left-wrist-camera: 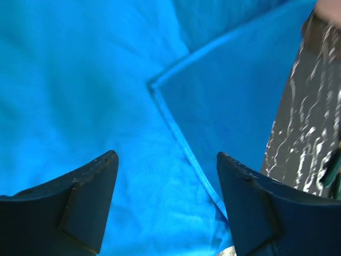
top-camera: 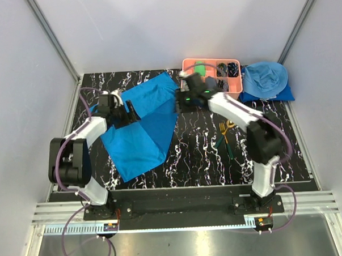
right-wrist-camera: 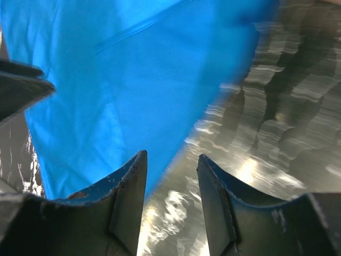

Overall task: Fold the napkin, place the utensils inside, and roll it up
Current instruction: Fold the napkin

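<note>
The royal-blue napkin [top-camera: 141,129] lies on the black marbled table, with an upper flap overlapping a lower panel. My left gripper [top-camera: 124,114] hovers over its left part. In the left wrist view the left gripper [left-wrist-camera: 166,155] is open, and the napkin [left-wrist-camera: 106,96] and one of its hems lie flat below the jaws. My right gripper [top-camera: 179,102] is at the napkin's right edge. Seen from the right wrist, the right gripper [right-wrist-camera: 171,157] is open and empty, with the napkin [right-wrist-camera: 133,80] edge by its left finger. The utensils [top-camera: 226,136], gold heads on dark handles, lie to the right.
A pink compartment tray [top-camera: 186,65] with small items stands at the back, just behind the right arm. A paler sky-blue heap of cloth [top-camera: 265,81] lies at the back right. Bare table [top-camera: 195,155] stretches between napkin and utensils.
</note>
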You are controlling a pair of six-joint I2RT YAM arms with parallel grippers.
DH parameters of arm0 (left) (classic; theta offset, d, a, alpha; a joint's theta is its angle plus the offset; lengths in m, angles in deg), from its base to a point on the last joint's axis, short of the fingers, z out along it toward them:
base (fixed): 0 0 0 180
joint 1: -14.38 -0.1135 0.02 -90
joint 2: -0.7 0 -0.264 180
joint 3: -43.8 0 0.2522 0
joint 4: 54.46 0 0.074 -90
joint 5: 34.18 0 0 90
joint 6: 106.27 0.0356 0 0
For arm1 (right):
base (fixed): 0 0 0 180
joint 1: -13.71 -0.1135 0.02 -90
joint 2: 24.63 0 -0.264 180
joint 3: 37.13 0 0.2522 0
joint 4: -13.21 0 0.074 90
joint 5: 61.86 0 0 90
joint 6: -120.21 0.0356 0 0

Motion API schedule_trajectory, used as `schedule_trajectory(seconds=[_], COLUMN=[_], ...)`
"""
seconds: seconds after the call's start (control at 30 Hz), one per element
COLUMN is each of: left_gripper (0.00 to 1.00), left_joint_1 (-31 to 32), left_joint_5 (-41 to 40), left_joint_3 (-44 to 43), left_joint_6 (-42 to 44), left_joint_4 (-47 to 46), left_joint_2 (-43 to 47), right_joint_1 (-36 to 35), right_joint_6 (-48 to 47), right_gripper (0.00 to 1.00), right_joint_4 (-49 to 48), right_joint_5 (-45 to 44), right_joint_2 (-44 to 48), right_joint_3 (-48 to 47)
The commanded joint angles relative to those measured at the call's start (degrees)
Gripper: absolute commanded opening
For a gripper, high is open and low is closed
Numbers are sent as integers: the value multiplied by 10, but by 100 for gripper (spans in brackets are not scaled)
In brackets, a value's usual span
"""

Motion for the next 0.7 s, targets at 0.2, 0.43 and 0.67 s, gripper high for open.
schedule_trajectory(seconds=[0.2, 0.43, 0.67], left_gripper=[61, 53, 45], left_joint_1=[86, 122, 127], left_joint_5=[-103, -221, -265], left_joint_3=[-108, -126, -169], left_joint_6=[24, 48, 65], left_joint_4=[-10, 4, 41], left_joint_2=[-130, -156, -195], right_joint_1=[117, 128, 129], right_joint_6=[-11, -6, 1], right_gripper=[54, 56, 56], right_joint_4=[-56, -46, -33], right_joint_5=[-3, 0, 2], right_joint_2=[302, 359, 380], right_joint_3=[249, 301, 321])
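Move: The loose corner of the folded-over flap lies about 4 cm ahead of the left hand, 3 cm to its right and 8 cm below. The napkin's own left corner is some 21 cm to that hand's left and 8 cm ahead; the middle of the fresh fold is about 19 cm to its right, 5 cm back. From the right hand, the flap corner is roughly 18 cm left, 1 cm back, the crossed fork and spoon 22 cm right, 13 cm back, both about 10 cm below. Down onto the flap's loose corner comes the left hand, about 6 cm lower, swinging right at first and then easing forward, while it rolls some 20 degrees with its left side rising and its fingers narrow to about half open; touch can't be made out. The right hand, already free of the cloth, sweeps right towards the fork and spoon, rising and drawing back, half open throughout. ##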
